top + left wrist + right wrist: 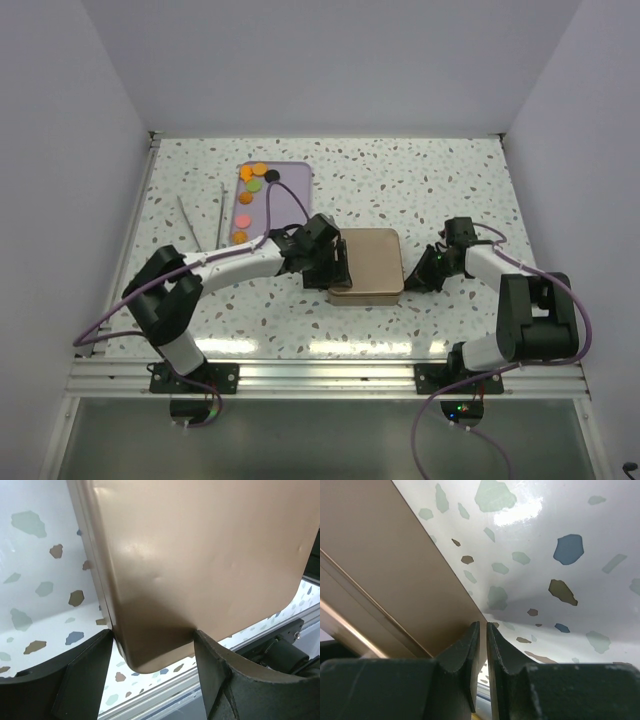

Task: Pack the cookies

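The cookies [252,178], orange, pink, green and one black, lie along the left side of the lilac tray [292,185] at the back left. A gold tin [368,260] sits mid-table with its lid on, slightly askew. My left gripper [334,268] is at the tin's left side. In the left wrist view its fingers [87,672] straddle a rounded corner of the tin [200,550]. My right gripper [414,274] is low at the tin's right edge, its jaws [483,626] nearly together with only a thin slit, beside the tin's wall [385,565].
A pair of thin metal tongs [203,215] lies left of the tray. White walls enclose the speckled table [450,180] on three sides. The aluminium rail [320,372] with both arm bases runs along the near edge.
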Tool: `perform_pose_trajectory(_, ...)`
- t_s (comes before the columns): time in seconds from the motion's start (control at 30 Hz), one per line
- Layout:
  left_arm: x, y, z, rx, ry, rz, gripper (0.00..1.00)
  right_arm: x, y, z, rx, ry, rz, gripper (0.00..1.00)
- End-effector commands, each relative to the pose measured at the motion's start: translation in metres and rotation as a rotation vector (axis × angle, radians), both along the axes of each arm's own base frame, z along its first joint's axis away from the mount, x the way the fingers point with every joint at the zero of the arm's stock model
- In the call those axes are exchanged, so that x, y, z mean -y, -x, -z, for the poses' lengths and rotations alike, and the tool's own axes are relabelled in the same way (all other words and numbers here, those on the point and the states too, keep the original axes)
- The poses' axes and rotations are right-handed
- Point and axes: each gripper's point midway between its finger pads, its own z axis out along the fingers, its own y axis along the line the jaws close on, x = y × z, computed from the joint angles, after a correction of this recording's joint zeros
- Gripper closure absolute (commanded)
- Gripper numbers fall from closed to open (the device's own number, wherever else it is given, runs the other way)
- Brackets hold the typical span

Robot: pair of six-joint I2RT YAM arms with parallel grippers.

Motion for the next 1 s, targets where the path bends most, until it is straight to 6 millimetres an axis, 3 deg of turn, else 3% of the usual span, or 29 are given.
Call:
perform_pose_trajectory(0.0,-0.006,0.015,-0.004,0.008,-0.045,0.038,0.30,-0.007,-0.004,-0.004,0.014,-0.044,0.005,0.84)
perform_pose_trajectory(0.17,-0.012,0.024,-0.007,0.026,-0.062,0.044,0.30,-0.006,-0.003,-0.007,0.018,-0.036,0.007,0.85)
perform_pose_trajectory(0.3,-0.003,0.031,-0.012,0.052,-0.041,0.088,0.30,-0.003,-0.005,-0.010,0.026,-0.018,0.006,0.86)
perform_pose_trajectory(0.5,0.003,0.036,-0.013,0.066,-0.047,0.117,0.30,0.015,-0.023,-0.037,0.090,0.095,0.012,0.86)
perform_pose_trajectory(0.77,0.009,0.031,-0.053,0.139,0.045,0.100,0.30,0.042,-0.057,-0.097,0.186,0.247,0.052,0.86)
perform_pose_trajectory(0.97,0.005,0.013,-0.107,0.245,0.113,0.069,0.29,0.041,-0.050,-0.115,0.194,0.239,0.049,0.86)
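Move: From the left hand, over the lid's near-left corner, the lid's middle is about 6 cm ahead, 6 cm to the right and 1 cm lower. The purple tray's middle lies roughly 18 cm ahead and 14 cm left, 6 cm down; the nearest orange cookie on it is some 11 cm ahead and 22 cm left, as low. From the right hand, low beside the box's right wall, the lid's middle is about 6 cm ahead, 8 cm left and 3 cm up. Back towards the base by about 4 cm goes the left hand, its still-open fingertips drawn along the lid's near-left corner and off its near edge, then straight up clear of the lid. The nearly shut right fingers first stay against the box's right wall, then rise about 11 cm and swing forward and somewhat right, away from the box, tips tilting forward and outward. ##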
